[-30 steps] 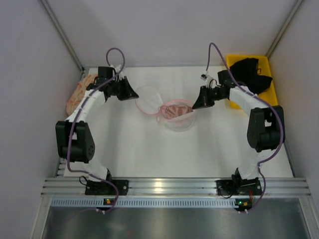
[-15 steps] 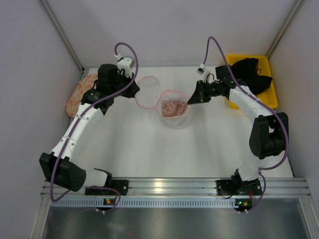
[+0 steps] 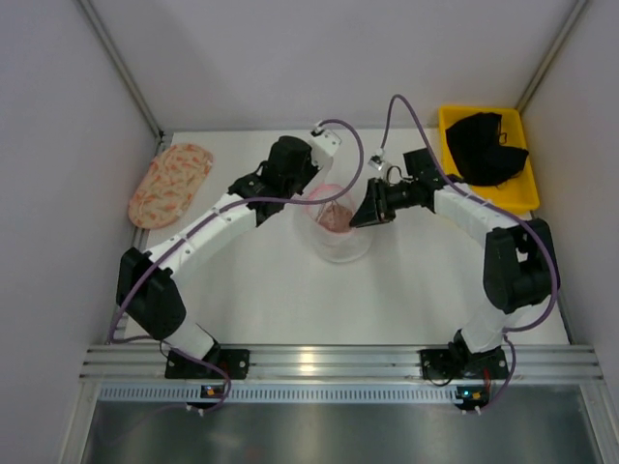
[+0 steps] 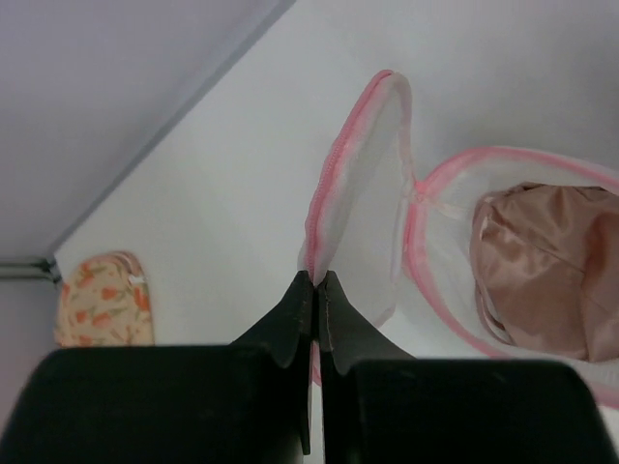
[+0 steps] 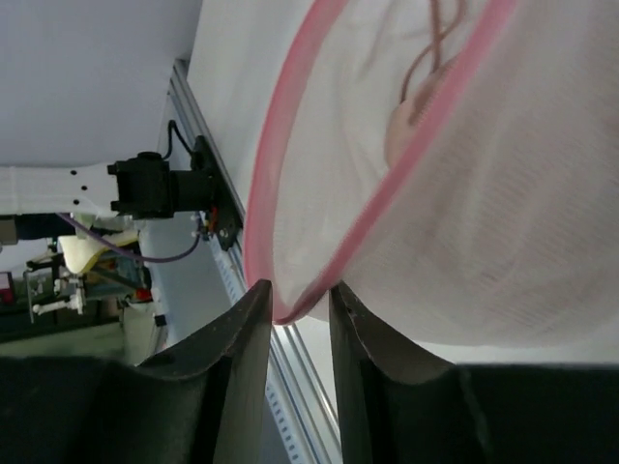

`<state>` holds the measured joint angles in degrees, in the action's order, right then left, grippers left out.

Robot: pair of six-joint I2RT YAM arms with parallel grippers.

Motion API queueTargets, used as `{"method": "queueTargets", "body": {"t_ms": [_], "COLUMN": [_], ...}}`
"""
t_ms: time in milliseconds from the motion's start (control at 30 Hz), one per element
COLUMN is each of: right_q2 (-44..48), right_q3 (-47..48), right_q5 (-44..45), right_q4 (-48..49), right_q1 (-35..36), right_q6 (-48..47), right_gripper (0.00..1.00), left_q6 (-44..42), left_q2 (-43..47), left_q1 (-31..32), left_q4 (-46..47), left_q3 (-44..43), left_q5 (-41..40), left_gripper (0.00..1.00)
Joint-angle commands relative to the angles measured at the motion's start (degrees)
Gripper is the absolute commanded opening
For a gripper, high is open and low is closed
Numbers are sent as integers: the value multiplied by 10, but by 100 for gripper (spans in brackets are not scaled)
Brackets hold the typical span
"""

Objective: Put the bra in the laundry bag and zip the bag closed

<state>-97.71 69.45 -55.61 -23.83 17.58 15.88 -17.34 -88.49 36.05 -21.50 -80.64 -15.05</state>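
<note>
The laundry bag (image 3: 340, 246), a white mesh pouch with a pink zip rim, lies mid-table with the pale pink bra (image 3: 336, 217) inside it. My left gripper (image 3: 308, 188) is shut on the pink rim of the bag's round lid flap (image 4: 363, 184), which stands on edge beside the bag's open body. In the left wrist view the bra (image 4: 542, 261) shows inside the pink rim. My right gripper (image 3: 360, 217) is at the bag's right side. Its fingers (image 5: 298, 290) stand slightly apart, and a fold of the pink rim (image 5: 290, 304) hangs between them. The bra's straps (image 5: 430, 58) show through the mesh.
A peach patterned oval fabric piece (image 3: 171, 182) lies at the back left by the wall. A yellow bin (image 3: 522, 193) holding a black garment (image 3: 488, 145) stands at the back right. The aluminium rail (image 3: 329, 362) with both arm bases runs along the near edge.
My left arm has swung right, carrying the lid flap up on edge beside the bag's open body. The right gripper's jaws, shut on the rim before, have parted.
</note>
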Motion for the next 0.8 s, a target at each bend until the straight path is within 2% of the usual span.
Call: {"method": "queueTargets", "body": {"t_ms": [0, 67, 133, 167, 233, 267, 300, 367, 400, 433, 500, 567, 767], "right_q2": [61, 87, 103, 116, 123, 122, 120, 104, 95, 87, 55, 9, -126], "right_q3": [-18, -46, -75, -82, -82, -76, -67, -42, -35, -21, -4, 37, 160], "right_q5": [-72, -77, -71, -57, -37, -12, 0, 21, 23, 23, 17, 4, -37], "right_q4": [23, 28, 52, 62, 63, 56, 43, 21, 21, 27, 36, 39, -9], "right_q1": [2, -31, -71, -119, -164, -205, -215, -229, -230, -230, -230, -229, -190], "right_q6": [2, 23, 46, 65, 62, 40, 25, -4, -8, -8, -4, -12, -68], "right_gripper": [33, 49, 59, 64, 68, 71, 71, 71, 72, 72, 77, 83, 84], "left_q6": [-127, -181, -226, -240, -282, -292, -305, -369, -406, -418, -443, -472, -530], "left_q2": [-12, -24, -32, -34, -31, -27, -13, 0, 10, 15, 30, 45, 121], "left_q1": [28, 42, 54, 57, 71, 76, 81, 89, 92, 92, 93, 92, 92], "left_q4": [162, 205, 260, 275, 319, 335, 355, 470, 511, 587, 617, 628, 639], "left_q3": [5, 22, 35, 53, 77, 109, 138, 200, 268, 293, 338, 384, 494], "left_q5": [-70, -58, -38, -12, 24, 67, 104, 148, 217, 242, 310, 345, 410], "left_gripper": [0, 0, 0, 0, 0, 0, 0, 0, 0, 0, 0, 0, 0]}}
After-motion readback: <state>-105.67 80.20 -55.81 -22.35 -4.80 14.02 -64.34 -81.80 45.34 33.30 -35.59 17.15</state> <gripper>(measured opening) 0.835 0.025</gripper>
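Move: The left gripper, holding the raised zip edge of the laundry bag's lid, has the bra in the open bag about 10 cm to its right, 5 cm back and some 18 cm below. From the right gripper, whose barely parted fingers are still at the bag's rim, the bra lies about 4 cm ahead, 6 cm left and 10 cm below. The yellow bin stands some 35 cm right of the right gripper, 20 cm ahead and 12 cm lower. Open the right gripper wide to let go of the bag's rim, draw it away some 14 cm to the right, then carry it about 12 cm forward, clear of the bag. Meanwhile keep the left fingers shut on the lid's zip edge; swing it right, then back and down towards the bag's mouth, about 10 cm each way, turning clockwise some 55 degrees until its fingers point right. ##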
